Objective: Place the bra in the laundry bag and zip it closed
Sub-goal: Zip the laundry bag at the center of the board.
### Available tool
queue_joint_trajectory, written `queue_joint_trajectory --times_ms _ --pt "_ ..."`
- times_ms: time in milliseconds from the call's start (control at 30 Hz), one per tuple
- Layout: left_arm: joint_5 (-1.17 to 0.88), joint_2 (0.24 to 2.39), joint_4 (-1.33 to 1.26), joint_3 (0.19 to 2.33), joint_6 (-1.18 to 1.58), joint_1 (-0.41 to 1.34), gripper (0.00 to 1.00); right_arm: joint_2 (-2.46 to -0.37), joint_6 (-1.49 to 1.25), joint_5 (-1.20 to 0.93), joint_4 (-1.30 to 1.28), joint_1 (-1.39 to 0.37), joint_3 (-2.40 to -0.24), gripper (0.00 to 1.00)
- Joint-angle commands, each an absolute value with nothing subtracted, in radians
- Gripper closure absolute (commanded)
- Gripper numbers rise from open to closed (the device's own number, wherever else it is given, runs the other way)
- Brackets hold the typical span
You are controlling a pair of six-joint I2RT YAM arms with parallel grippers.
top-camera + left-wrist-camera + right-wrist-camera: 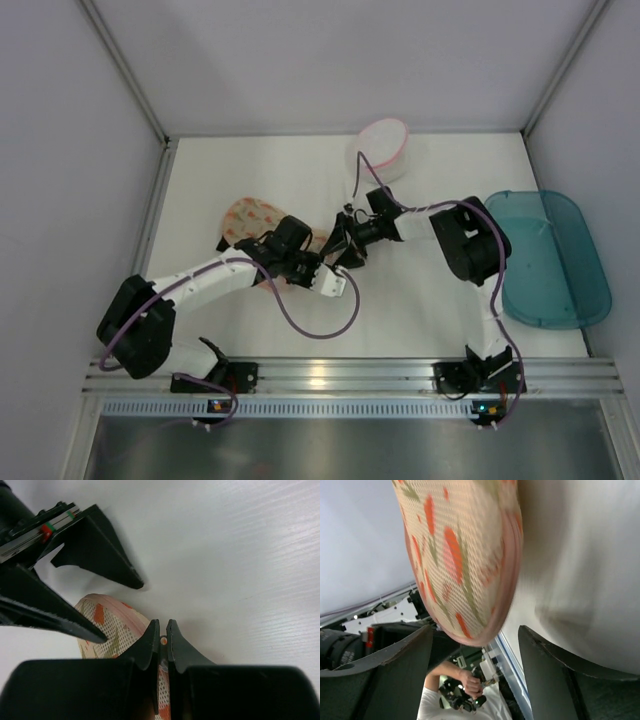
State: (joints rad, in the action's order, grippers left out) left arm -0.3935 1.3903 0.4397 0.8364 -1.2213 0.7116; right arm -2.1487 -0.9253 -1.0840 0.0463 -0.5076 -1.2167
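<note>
The laundry bag (243, 220) is a cream mesh shell with orange speckles and pink trim, lying left of centre under my left arm. My left gripper (318, 263) is shut at the bag's edge. The left wrist view shows its fingertips (162, 630) pinching a small metal zip pull (163, 641) at the bag's rim (112, 625). My right gripper (340, 248) is open right beside it. In the right wrist view its gripper (475, 630) has the bag's rounded pink edge (470, 560) just ahead of its spread fingers, not clamped. The bra is hidden.
A plain white pouch with a pink rim (382, 148) sits at the back centre. A teal plastic tub (548, 258) stands at the right edge. Purple cables loop off both arms. A person's hands show beyond the table's near edge (470, 680).
</note>
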Motion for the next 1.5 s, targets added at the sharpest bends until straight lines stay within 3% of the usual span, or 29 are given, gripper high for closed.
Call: queue_joint_trajectory --times_ms 0,233,333,367,433,533,567,633,733,800,867,900,1133,1467 --pt "-0.41 1.414 0.374 0.893 -1.172 0.715 1.0 -2.074 -0.894 -1.074 -0.046 -0.52 -1.163 0.3" --pt "-0.394 1.471 0.333 0.94 -1.164 0.715 1.0 -2.097 -0.966 -1.078 0.031 -0.555 -1.169 0.43" --pt "-0.399 1.479 0.333 0.943 -1.183 0.715 1.0 -2.111 -0.979 -1.066 0.037 -0.563 -1.193 0.54" --pt "-0.4 1.474 0.334 0.943 -1.186 0.715 1.0 -2.114 -0.98 -1.06 0.037 -0.563 -1.203 0.63" --pt "-0.406 1.465 0.333 0.937 -1.177 0.716 1.0 -2.12 -0.982 -1.052 0.035 -0.56 -1.209 0.7" --pt "-0.419 1.424 0.336 0.91 -1.175 0.721 1.0 -2.138 -0.982 -1.051 0.022 -0.561 -1.232 0.89" --pt "-0.419 1.395 0.334 0.901 -1.175 0.722 1.0 -2.141 -0.98 -1.051 0.018 -0.56 -1.241 1.0" --pt "-0.41 1.359 0.334 0.891 -1.141 0.727 0.87 -2.141 -0.977 -1.045 0.012 -0.557 -1.241 1.0" --pt "-0.353 1.267 0.334 0.896 -1.02 0.727 0.54 -2.134 -0.976 -1.042 0.015 -0.549 -1.229 1.0" --pt "-0.281 1.186 0.336 0.888 -0.953 0.727 0.41 -2.128 -0.976 -1.039 0.021 -0.543 -1.215 1.0" --pt "-0.233 1.114 0.344 0.867 -0.917 0.726 0.12 -2.128 -0.977 -1.042 0.028 -0.541 -1.21 1.0" --pt "-0.178 1.097 0.348 0.858 -0.888 0.726 0.04 -2.128 -0.982 -1.042 0.031 -0.543 -1.207 1.0" --pt "-0.019 1.043 0.391 0.736 -0.804 0.721 0.02 -2.114 -1.035 -1.065 0.11 -0.541 -1.166 1.0" --pt "-0.032 1.153 0.304 0.701 -0.801 0.715 0.02 -2.105 -1.026 -1.089 0.11 -0.541 -1.154 1.0"
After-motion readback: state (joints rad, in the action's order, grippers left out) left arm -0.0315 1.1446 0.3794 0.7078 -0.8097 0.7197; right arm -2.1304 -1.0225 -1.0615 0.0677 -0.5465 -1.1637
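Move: The left fingers are shut at the zip slider on the laundry bag's edge. The bag's right-hand corner is about 3 cm to their right and 1 cm ahead; the bag's middle is some 12 cm left and 5 cm ahead, about 3 cm lower, and the bra's black tip is roughly 24 cm left and 5 cm ahead. From the open right hand, that same corner lies about 2 cm left and 1 cm back, at fingertip height. Backwards by about 2 cm goes the open right hand, shutting on the bag's right-hand corner and holding it. The left first nudges forward and right, then opens wide, lets go of the slider, springs up some 11 cm and arcs left, turning 30 degrees counter-clockwise as it sinks again over the zip edge. ##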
